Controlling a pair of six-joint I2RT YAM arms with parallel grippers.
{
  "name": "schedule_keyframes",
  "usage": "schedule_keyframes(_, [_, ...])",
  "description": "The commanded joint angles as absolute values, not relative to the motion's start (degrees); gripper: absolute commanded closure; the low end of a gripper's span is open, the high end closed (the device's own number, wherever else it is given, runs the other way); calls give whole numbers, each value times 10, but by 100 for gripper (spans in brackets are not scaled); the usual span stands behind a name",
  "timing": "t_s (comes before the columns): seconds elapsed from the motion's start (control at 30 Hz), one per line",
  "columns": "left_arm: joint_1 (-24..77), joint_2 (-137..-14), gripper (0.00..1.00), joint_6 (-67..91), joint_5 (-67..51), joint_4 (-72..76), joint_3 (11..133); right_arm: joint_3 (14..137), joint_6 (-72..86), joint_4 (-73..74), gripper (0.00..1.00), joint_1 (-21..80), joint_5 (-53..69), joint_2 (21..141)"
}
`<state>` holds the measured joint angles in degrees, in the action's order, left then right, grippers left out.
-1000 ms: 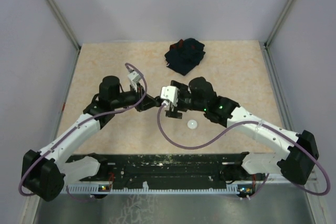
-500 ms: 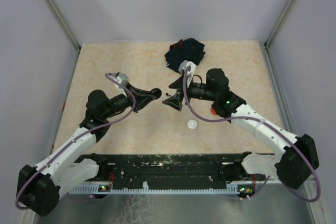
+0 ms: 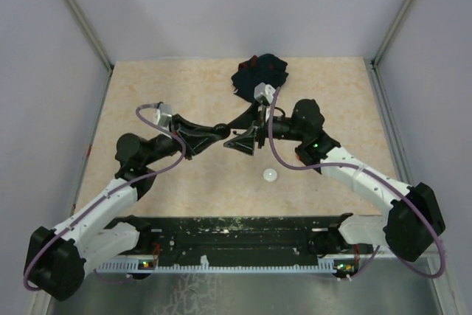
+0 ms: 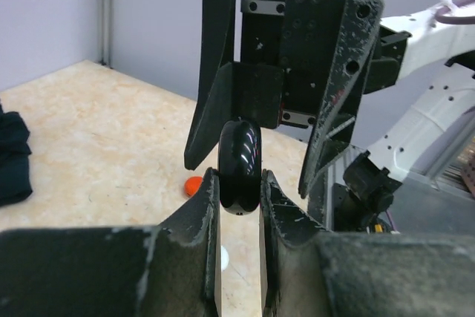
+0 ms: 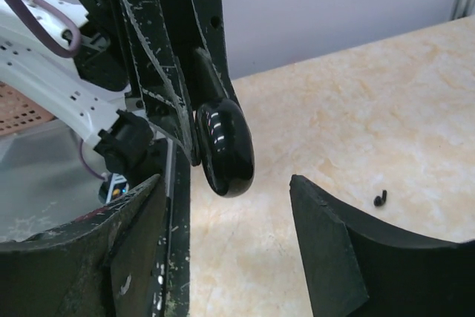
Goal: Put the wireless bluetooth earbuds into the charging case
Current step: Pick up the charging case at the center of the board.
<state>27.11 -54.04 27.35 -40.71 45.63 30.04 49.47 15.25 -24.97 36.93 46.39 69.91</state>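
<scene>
A glossy black round charging case (image 4: 239, 165) is held edge-on above the table, with my left gripper (image 4: 239, 177) shut on its lower part. In the top view the left gripper (image 3: 219, 132) points right and meets my right gripper (image 3: 242, 142) at mid-table. The right gripper (image 5: 226, 183) is open. The case (image 5: 225, 146) hangs between its fingers, about midway, with a similar gap to each one. A tiny black earbud (image 5: 381, 198) lies on the table beyond the right finger.
A dark navy cloth (image 3: 259, 77) lies at the back of the table, just behind the right wrist. A white puck (image 3: 271, 175) rests on the table below the grippers. An orange-red puck (image 4: 191, 185) sits near the right arm. Walls close in both sides.
Both grippers turned to face each other tip to tip. The left one carried the black case between the right one's fingers, which have narrowed a little.
</scene>
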Motion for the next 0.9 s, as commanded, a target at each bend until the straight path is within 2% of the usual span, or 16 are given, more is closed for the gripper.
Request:
schedule_keyframes(0.0, [268, -546, 100, 307, -448, 530, 293, 502, 176, -327, 36, 361, 507, 704])
schedule_keyframes(0.27, [268, -555, 100, 328, -475, 558, 296, 520, 184, -344, 57, 360, 550, 718])
schedule_keyframes(0.4, [268, -562, 100, 339, -489, 570, 300, 520, 189, -353, 64, 360, 564, 719])
schedule_keyframes(0.6, [268, -572, 97, 342, -505, 570, 301, 531, 191, -349, 69, 360, 580, 720])
schedule_keyframes(0.7, [268, -575, 92, 334, -514, 565, 305, 539, 184, -326, 80, 360, 584, 722])
schedule_keyframes(0.8, [268, -572, 86, 307, -519, 523, 315, 556, 152, -262, 99, 360, 585, 721])
schedule_keyframes(0.87, [268, -568, 78, 280, -526, 476, 327, 575, 108, -202, 100, 359, 584, 719])
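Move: The charging case is level with the open right fingers and about 2 cm to that hand's left; it is already held by the left hand, roughly 1 cm to the right of that hand's point. Counted from the right hand, the white disc lies on the table some 5 cm ahead, 13 cm right and 28 cm below, and the red disc about 12 cm ahead and 21 cm right, at the same depth. Right fingers close and pinch the charging case while both hands draw back about 2 cm, left keeping its hold. ##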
